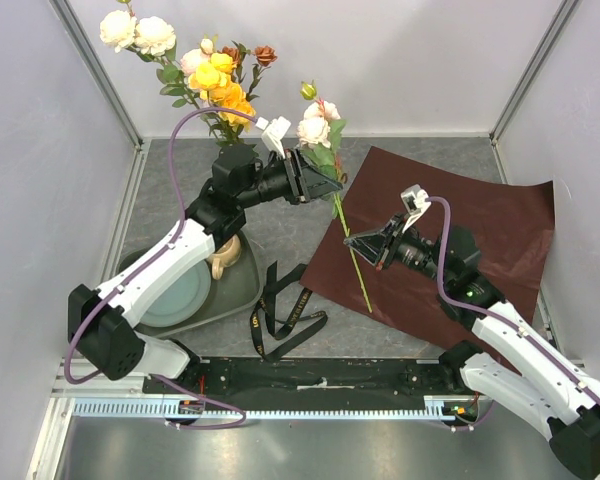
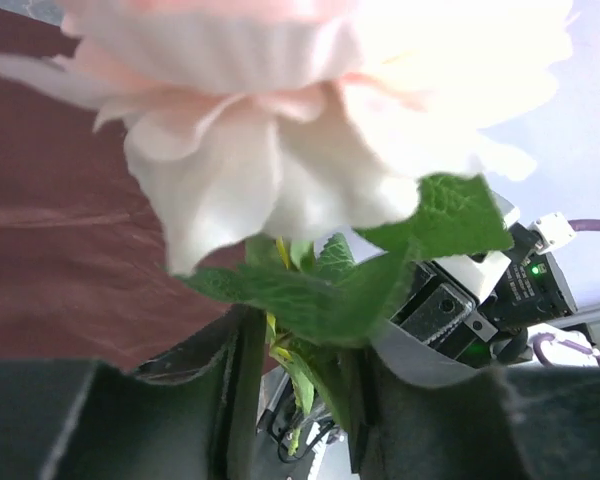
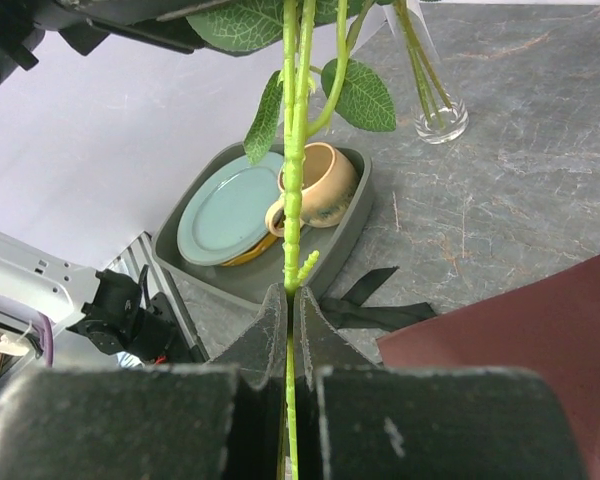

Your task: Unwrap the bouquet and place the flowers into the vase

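A pale pink-white rose on a long green stem is held up between both arms. My right gripper is shut on the lower stem, above the maroon paper. My left gripper stands partly closed around the leafy upper stem, just below the bloom, with a gap still showing beside the stem. Several other flowers stand at the back left. In the top view my left arm hides the vase; its clear glass base shows in the right wrist view.
The black ribbon lies loose near the front middle. A grey tray at the left holds a pale blue plate and a tan mug, under my left arm. Walls close in the table on three sides.
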Controlling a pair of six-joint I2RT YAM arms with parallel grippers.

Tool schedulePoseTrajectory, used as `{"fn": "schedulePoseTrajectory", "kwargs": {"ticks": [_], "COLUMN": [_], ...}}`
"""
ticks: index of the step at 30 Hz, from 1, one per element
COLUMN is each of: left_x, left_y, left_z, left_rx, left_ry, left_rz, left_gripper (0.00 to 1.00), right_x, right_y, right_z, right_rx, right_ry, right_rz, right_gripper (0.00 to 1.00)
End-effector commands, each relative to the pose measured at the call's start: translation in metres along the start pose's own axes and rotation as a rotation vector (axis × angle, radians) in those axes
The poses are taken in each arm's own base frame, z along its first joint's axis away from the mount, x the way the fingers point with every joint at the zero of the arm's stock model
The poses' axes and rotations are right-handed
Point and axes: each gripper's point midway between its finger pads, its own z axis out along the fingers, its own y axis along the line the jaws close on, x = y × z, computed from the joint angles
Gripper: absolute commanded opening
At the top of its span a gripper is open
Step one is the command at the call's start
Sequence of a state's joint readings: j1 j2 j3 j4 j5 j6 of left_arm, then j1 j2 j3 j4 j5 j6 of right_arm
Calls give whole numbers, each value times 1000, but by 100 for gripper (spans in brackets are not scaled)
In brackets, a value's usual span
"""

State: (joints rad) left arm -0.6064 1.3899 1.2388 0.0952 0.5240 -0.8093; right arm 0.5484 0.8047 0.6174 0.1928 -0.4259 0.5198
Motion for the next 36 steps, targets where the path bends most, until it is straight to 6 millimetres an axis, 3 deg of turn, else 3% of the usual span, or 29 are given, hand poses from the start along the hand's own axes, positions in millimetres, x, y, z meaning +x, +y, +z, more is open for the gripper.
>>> {"fn": "schedulePoseTrajectory", "kwargs": {"ticks": [1, 7, 10, 12, 14, 16, 17, 20, 21, 23, 24, 27, 29, 32, 34, 36], "left_x": [-15, -20, -21, -23, -27, -24, -23, -25, -25, -35, -44, -69, -94, -121, -132, -149], "left_y": [-4, -9, -11, -16, -24, -28, -34, -37, -31, -28, -24, -10, -15, -14, -3, -14], "left_z": [4, 5, 2, -1, -7, -15, -24, -44, -61, -83, -107, -153, -192, -229, -234, -240], "left_rx": [-20, -9, -9, -4, 10, 12, 12, -34, -113, -203, -303, -532, -672, -852, -935, -935], "left_ry": [-24, -24, -22, -25, -38, -24, -21, -18, -24, -62, -110, -208, -329, -431, -423, -477], "left_rz": [81, 101, 118, 134, 174, 216, 238, 362, 384, 494, 524, 644, 680, 717, 714, 685], "left_gripper": [38, 26, 11, 4, 2, 2, 2, 2, 2, 2, 2, 2, 2, 2, 2, 2], "right_x": [-11, -10, -10, -10, -11, -15, -16, -29, -40, -42, -44, -44, -42, -40, -39, -37], "right_y": [12, 15, 15, 13, 4, -3, -10, -32, -47, -62, -68, -82, -84, -83, -83, -84], "right_z": [-3, -3, -4, -4, -4, -6, -8, -20, -29, -39, -44, -47, -43, -33, -28, -25], "right_rx": [-39, -45, -46, -32, 23, 74, 117, 274, 373, 470, 507, 580, 584, 567, 562, 558], "right_ry": [-27, -16, -18, -14, -15, -23, -19, -65, -117, -139, -153, -156, -141, -119, -109, -102], "right_rz": [-56, -65, -82, -87, -89, -107, -108, -136, -147, -158, -163, -169, -160, -128, -112, -97], "right_gripper": [0, 0, 0, 13, 43, 54, 65, 80, 82, 90, 93, 95, 95, 94, 94, 93]}}
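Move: The pink flower's stem passes between the left hand's half-closed fingers, about 1 cm to its right; its blooms are roughly 6 cm ahead, 3 cm left and 8 cm above. The vase stands some 22 cm left, 6 cm ahead and 25 cm below, with the mug about 26 cm left, 6 cm back and 30 cm below. The right hand still grips the same stem right at its fingertips; the wrapper's middle lies about 18 cm right, 3 cm ahead and 27 cm below that hand. The left fingers pinch shut on the pink flower's stem beneath the blooms, and only then do the right fingers open wide and let go. The right hand backs off right and forward, sinking slightly. The left carries the flower fast, about 20 cm left and 12 cm up, slightly back, swinging some 40 degrees counter-clockwise and rolling its left side up. ##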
